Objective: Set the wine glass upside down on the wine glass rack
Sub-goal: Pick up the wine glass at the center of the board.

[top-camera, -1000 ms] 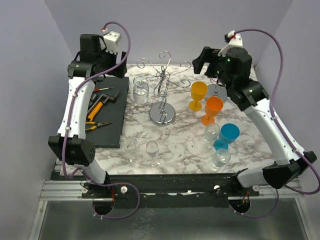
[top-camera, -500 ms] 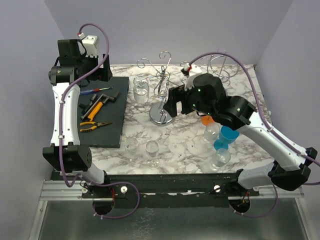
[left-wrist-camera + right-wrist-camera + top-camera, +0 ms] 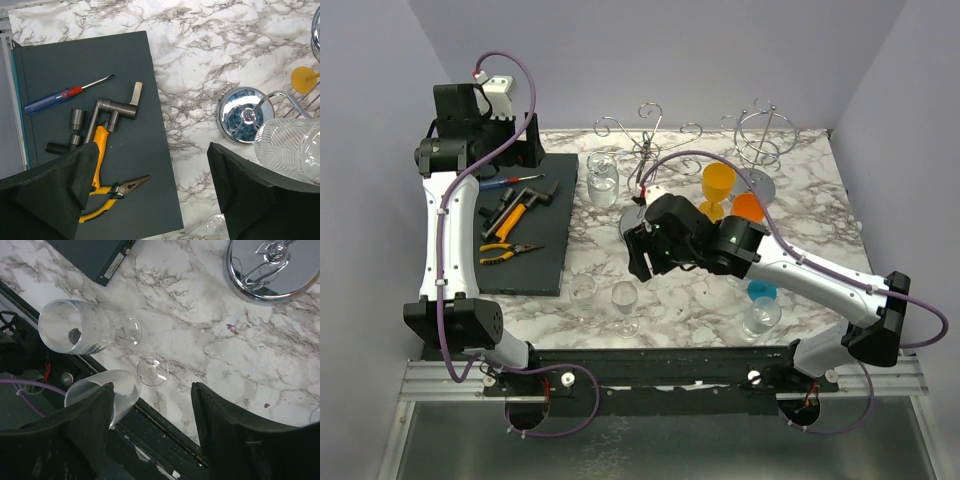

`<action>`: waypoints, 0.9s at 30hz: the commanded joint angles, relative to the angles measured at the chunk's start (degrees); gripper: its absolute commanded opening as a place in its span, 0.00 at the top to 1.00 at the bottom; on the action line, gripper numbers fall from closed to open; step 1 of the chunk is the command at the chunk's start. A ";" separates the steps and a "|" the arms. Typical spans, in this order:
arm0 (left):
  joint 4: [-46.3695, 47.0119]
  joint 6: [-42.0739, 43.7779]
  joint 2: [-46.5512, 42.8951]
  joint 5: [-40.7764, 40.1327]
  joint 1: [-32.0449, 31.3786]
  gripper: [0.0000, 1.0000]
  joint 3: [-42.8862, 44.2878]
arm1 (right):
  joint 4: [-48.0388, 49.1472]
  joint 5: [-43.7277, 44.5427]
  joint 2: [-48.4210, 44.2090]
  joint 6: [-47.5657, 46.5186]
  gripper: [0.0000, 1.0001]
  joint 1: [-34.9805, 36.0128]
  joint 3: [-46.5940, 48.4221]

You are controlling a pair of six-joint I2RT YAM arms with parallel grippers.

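Two clear wine glasses [image 3: 583, 292] [image 3: 625, 297] stand upright near the table's front edge. In the right wrist view they are the left glass [image 3: 75, 332] and the nearer glass [image 3: 122, 390], whose foot [image 3: 152, 371] shows ahead of my fingers. My right gripper [image 3: 638, 258] [image 3: 150, 410] hovers open above them, its left finger [image 3: 85, 430] beside the nearer glass's bowl, holding nothing. The wire wine glass rack [image 3: 645, 150] stands at centre back; its chrome base [image 3: 272, 270] [image 3: 245, 115] shows in both wrist views. My left gripper [image 3: 528, 150] [image 3: 150, 185] hangs open and empty over the dark mat.
A dark mat [image 3: 525, 225] at left holds pliers [image 3: 112, 192], a screwdriver [image 3: 65, 93] and other tools. A ribbed tumbler [image 3: 602, 178] stands left of the rack. Orange glasses [image 3: 718, 185] [image 3: 748, 207], a blue glass [image 3: 760, 290], a clear glass [image 3: 760, 315] and a second wire stand [image 3: 760, 140] fill the right side.
My right arm swung from the back right across the table to the front centre, over the two clear glasses, and its jaws narrowed somewhat. The left arm drew back to the left.
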 commanded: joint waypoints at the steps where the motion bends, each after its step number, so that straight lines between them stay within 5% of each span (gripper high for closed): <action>1: -1.46 0.32 -2.29 1.01 0.33 0.01 -0.68 | 2.42 -1.99 1.57 1.03 0.32 2.48 -1.25; 21: -2.45 1.64 -2.68 3.38 0.36 0.01 -0.96 | 0.64 -3.58 7.90 0.38 0.47 4.52 -2.77; 27: -2.82 1.69 -2.68 4.55 0.33 0.01 -0.51 | -0.61 -1.69 7.72 -0.36 0.80 4.51 -0.29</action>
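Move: The wine glass stands below the right hand, its middle about 4 cm back, 4 cm to the left and 14 cm down. A second glass is roughly 9 cm to the left of it and 1 cm farther out; the rack base lies some 22 cm beyond it and 4 cm to its right, on the table. From the left hand the wine glass is about 25 cm back, 22 cm right and 24 cm lower. The right hand sinks about 6.5 cm, easing back and left, and closes its fingers on the glass's rim. ##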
